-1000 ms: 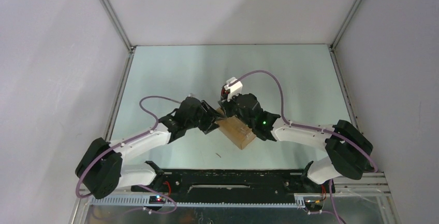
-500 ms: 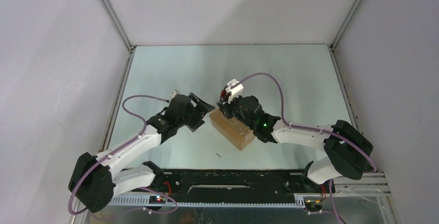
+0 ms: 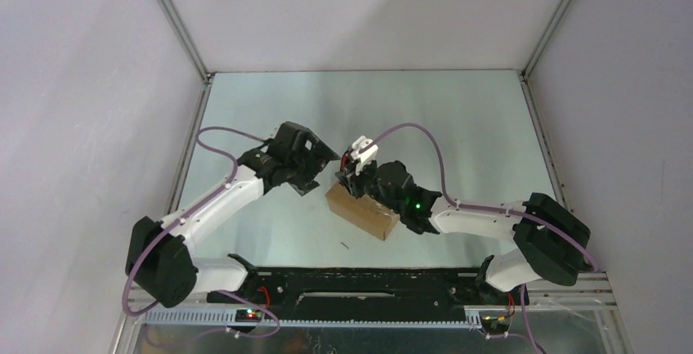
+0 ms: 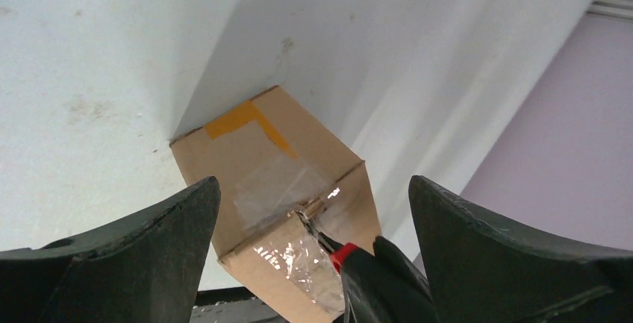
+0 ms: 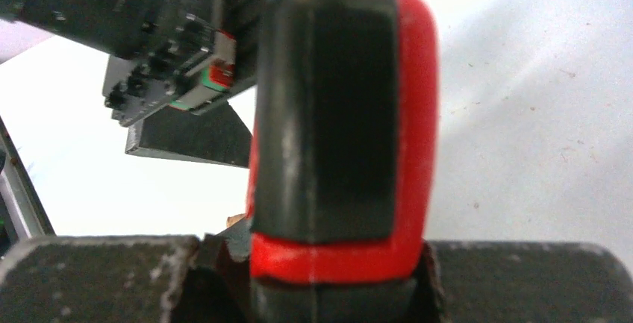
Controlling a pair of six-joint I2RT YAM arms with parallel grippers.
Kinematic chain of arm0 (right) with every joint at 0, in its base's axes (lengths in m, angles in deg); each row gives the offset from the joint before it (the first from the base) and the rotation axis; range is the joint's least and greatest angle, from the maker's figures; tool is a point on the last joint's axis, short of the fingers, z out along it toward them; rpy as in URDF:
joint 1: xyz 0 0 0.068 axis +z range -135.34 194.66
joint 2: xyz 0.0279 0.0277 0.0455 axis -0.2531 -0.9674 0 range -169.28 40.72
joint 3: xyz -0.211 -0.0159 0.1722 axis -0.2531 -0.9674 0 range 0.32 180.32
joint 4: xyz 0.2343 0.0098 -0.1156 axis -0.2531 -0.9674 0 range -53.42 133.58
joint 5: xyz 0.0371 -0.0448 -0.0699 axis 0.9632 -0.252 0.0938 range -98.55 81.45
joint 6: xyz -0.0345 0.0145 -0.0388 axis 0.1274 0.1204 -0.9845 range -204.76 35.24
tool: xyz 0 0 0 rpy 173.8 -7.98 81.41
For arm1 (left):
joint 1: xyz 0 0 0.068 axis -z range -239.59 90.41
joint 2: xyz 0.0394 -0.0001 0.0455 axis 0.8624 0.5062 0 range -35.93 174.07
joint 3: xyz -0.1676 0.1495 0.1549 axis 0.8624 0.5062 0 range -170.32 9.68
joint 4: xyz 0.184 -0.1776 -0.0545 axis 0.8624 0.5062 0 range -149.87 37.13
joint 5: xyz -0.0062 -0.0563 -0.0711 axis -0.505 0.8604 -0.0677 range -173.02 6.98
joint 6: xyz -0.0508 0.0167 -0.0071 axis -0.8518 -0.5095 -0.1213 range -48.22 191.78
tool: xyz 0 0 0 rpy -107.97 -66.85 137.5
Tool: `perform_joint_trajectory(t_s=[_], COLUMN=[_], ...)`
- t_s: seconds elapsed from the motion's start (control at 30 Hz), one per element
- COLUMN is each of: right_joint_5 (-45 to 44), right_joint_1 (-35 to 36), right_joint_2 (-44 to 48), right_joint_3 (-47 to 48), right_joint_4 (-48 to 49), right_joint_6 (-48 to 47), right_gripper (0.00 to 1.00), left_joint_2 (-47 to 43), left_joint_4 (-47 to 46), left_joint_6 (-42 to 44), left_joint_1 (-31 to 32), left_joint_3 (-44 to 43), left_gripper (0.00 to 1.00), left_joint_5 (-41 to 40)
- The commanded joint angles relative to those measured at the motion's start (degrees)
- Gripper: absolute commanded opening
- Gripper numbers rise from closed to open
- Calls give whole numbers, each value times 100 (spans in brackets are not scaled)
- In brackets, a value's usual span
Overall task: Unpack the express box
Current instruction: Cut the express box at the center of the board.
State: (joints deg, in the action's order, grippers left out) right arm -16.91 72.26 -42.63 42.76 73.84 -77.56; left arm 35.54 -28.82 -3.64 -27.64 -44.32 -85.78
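The express box (image 3: 362, 209) is a small brown carton with clear tape, lying on the table between the two arms. My left gripper (image 3: 317, 162) stands open just left of and behind the box, apart from it. In the left wrist view the box (image 4: 272, 166) lies beyond the wide-apart fingers (image 4: 134, 256), with nothing between them. My right gripper (image 3: 369, 182) is shut on a red-and-black utility knife (image 5: 336, 136). The knife (image 4: 362, 267) has its blade tip at the taped top seam at the box's end. The box is almost hidden in the right wrist view.
Grey walls with metal corner rails (image 3: 176, 27) enclose the table on three sides. The black base rail (image 3: 359, 289) of the arms runs along the near edge. A purple cable (image 3: 425, 137) loops over the right wrist. The left arm's gripper body (image 5: 172, 47) shows behind the knife.
My left gripper has opened wide and drawn back up and left, away from the box. The right gripper with the knife and the box have shifted slightly left.
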Motion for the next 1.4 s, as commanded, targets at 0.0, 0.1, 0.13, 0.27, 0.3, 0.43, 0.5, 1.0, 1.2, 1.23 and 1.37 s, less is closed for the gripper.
perform_joint_trajectory(t_s=[0.0,0.1,0.13,0.27,0.3,0.43,0.5,1.0,1.2,1.23,1.37], right_joint_5=[-206,-269,-284,-269,-260,-71,-18,-17,-140,-161,-230], right_joint_1=[157,212,221,303,304,305,309,304,304,308,309], right_joint_2=[197,187,179,129,128,109,92,-45,49,96,273], right_joint_3=[-35,-34,-34,-34,-34,-34,-31,41,95,98,116], right_joint_4=[267,275,281,322,329,359,381,437,332,312,234], right_joint_6=[-270,-345,-362,-428,-418,-428,-410,-446,-518,-538,-609], right_gripper=[0,0,0,0,0,0,0,0,0,0,0], left_joint_2=[273,351,354,194,114,-301,-251,750,862,887,897], left_joint_4=[942,1297,1353,1254,1202,241,59,142,176,194,202], left_joint_6=[-13,-33,-19,81,104,263,516,960,1021,1078,1192], left_joint_1=[-24,-24,-22,-22,-26,-242,-358,-364,-373,-385,-425], left_joint_3=[-468,-567,-576,-445,-365,300,258,308,568,580,693], left_gripper=[100,100,100,100,100,100,100,99,96,96,96], left_joint_5=[126,178,191,437,433,883,1046,1796,1591,1542,1388])
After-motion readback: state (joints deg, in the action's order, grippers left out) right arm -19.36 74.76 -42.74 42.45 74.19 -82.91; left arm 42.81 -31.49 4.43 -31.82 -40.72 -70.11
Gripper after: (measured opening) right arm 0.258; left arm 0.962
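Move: The express box's middle is some 7 cm back from the open left gripper, about 9 cm to its right and 11 cm below; its near end faces that gripper. The utility knife, already held by the right gripper, is roughly 6 cm to the left hand's right, neither ahead nor back, at about the same height. From the right hand the box's middle lies around 7 cm back, 4 cm right and 13 cm below. The express box's near end gets the wide-open left gripper brought down to it: the hand sinks back and down, rises a little, then sinks again, ending about 5 cm lower and 2 cm back, turned some 10 degrees clockwise, fingers straddling the end. Meanwhile the right hand keeps its grip on the knife, blade still in the taped top edge, drawing back about 1.5 cm and slightly left, then easing forward a little. ##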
